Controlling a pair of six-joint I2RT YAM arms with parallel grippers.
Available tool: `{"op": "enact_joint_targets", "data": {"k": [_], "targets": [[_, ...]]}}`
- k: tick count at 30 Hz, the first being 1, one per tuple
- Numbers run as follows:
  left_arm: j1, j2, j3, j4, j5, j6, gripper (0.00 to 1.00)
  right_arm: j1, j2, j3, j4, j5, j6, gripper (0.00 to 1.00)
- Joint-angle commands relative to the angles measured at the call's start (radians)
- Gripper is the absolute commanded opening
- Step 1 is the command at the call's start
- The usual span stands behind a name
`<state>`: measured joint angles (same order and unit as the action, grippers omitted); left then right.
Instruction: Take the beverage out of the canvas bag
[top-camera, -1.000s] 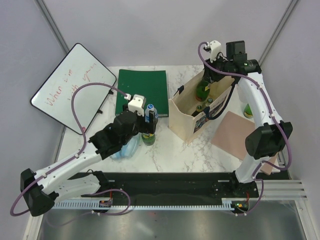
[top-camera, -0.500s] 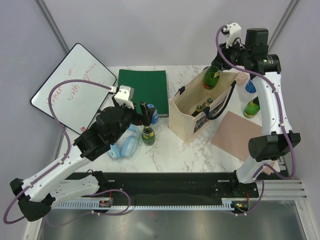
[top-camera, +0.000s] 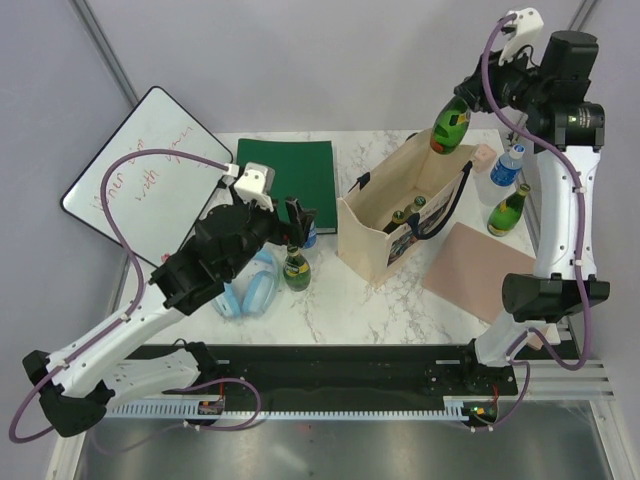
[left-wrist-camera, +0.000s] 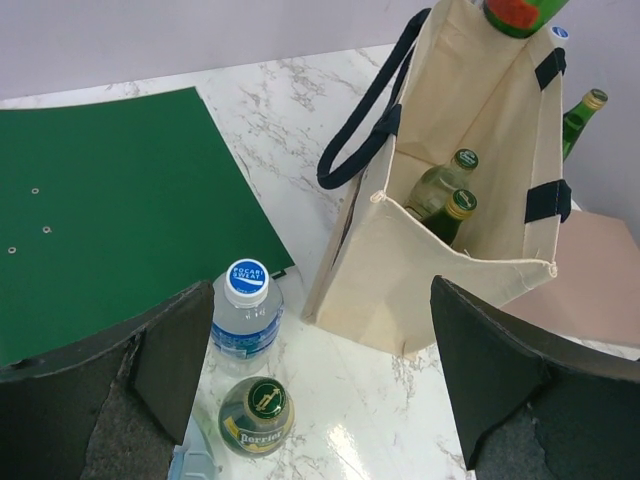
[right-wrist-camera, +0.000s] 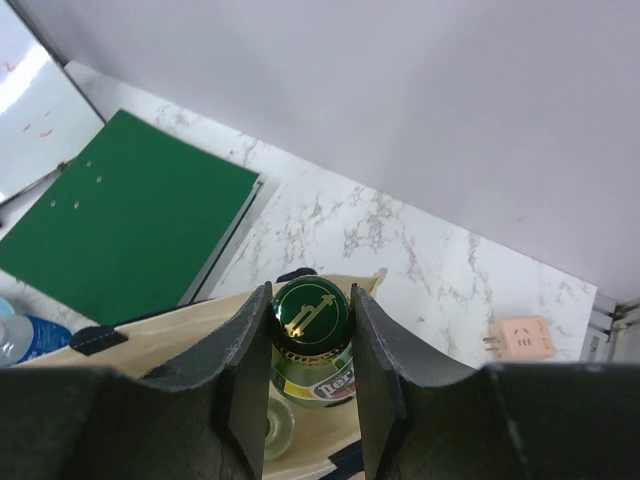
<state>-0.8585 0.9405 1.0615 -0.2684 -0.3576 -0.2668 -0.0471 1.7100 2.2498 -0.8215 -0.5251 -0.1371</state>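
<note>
The beige canvas bag (top-camera: 372, 228) stands open at mid-table, its print panel facing the near right. My right gripper (top-camera: 468, 100) is shut on the neck of a green Perrier bottle (top-camera: 451, 126) and holds it high above the bag's far end. In the right wrist view the fingers (right-wrist-camera: 246, 345) clamp the bottle's cap (right-wrist-camera: 311, 312) over the bag (right-wrist-camera: 170, 335). Two more green bottles (left-wrist-camera: 441, 187) stand inside the bag (left-wrist-camera: 440, 275). My left gripper (top-camera: 300, 216) is open and empty, above a water bottle (left-wrist-camera: 245, 316) and a Perrier bottle (left-wrist-camera: 256, 415) left of the bag.
A green folder (top-camera: 285, 182) lies behind the left gripper and a whiteboard (top-camera: 140, 172) at the far left. Blue headphones (top-camera: 250, 290) lie by the left arm. A pink mat (top-camera: 470, 265), a water bottle (top-camera: 507, 165), a green bottle (top-camera: 508, 210) and a pink adapter (top-camera: 485, 155) are right of the bag.
My right gripper has lifted the green bottle up out of the bag and to the right. My left gripper has let go of a bottle left of the bag and pulled back.
</note>
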Motion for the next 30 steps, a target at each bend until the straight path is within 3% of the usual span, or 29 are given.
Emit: {"op": "enact_joint_targets", "data": {"k": [1,18,30], "targets": [[0.006,0.017,0.048,0.006,0.025,0.032,0.95,-0.055,-0.062,0.116,0.237,-0.044,0.063,0.0],[0.004,0.05,0.048,0.006,0.059,0.02,0.95,-0.163,0.026,0.105,0.344,0.028,0.03,0.0],[0.004,0.075,0.043,0.006,0.068,0.0,0.95,-0.163,0.206,0.116,0.424,0.063,-0.015,0.0]]}}
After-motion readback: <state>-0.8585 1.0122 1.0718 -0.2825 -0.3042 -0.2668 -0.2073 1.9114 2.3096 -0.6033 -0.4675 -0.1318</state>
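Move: The right hand holds a green bottle above the bag's far end; the free table at the far right lies some 15 cm ahead, 15 cm right and 45 cm below. The blue-capped bottle stands about 4 cm ahead and 12 cm right, a green bottle 6 cm back and 13 cm right, the bag's middle 5 cm back and 9 cm left. From the left hand, that free table is roughly 34 cm ahead, 59 cm right, 34 cm down. Still gripping the green bottle's neck, the right hand swings about 10 cm right, then 9 cm forward, rising before sinking. ##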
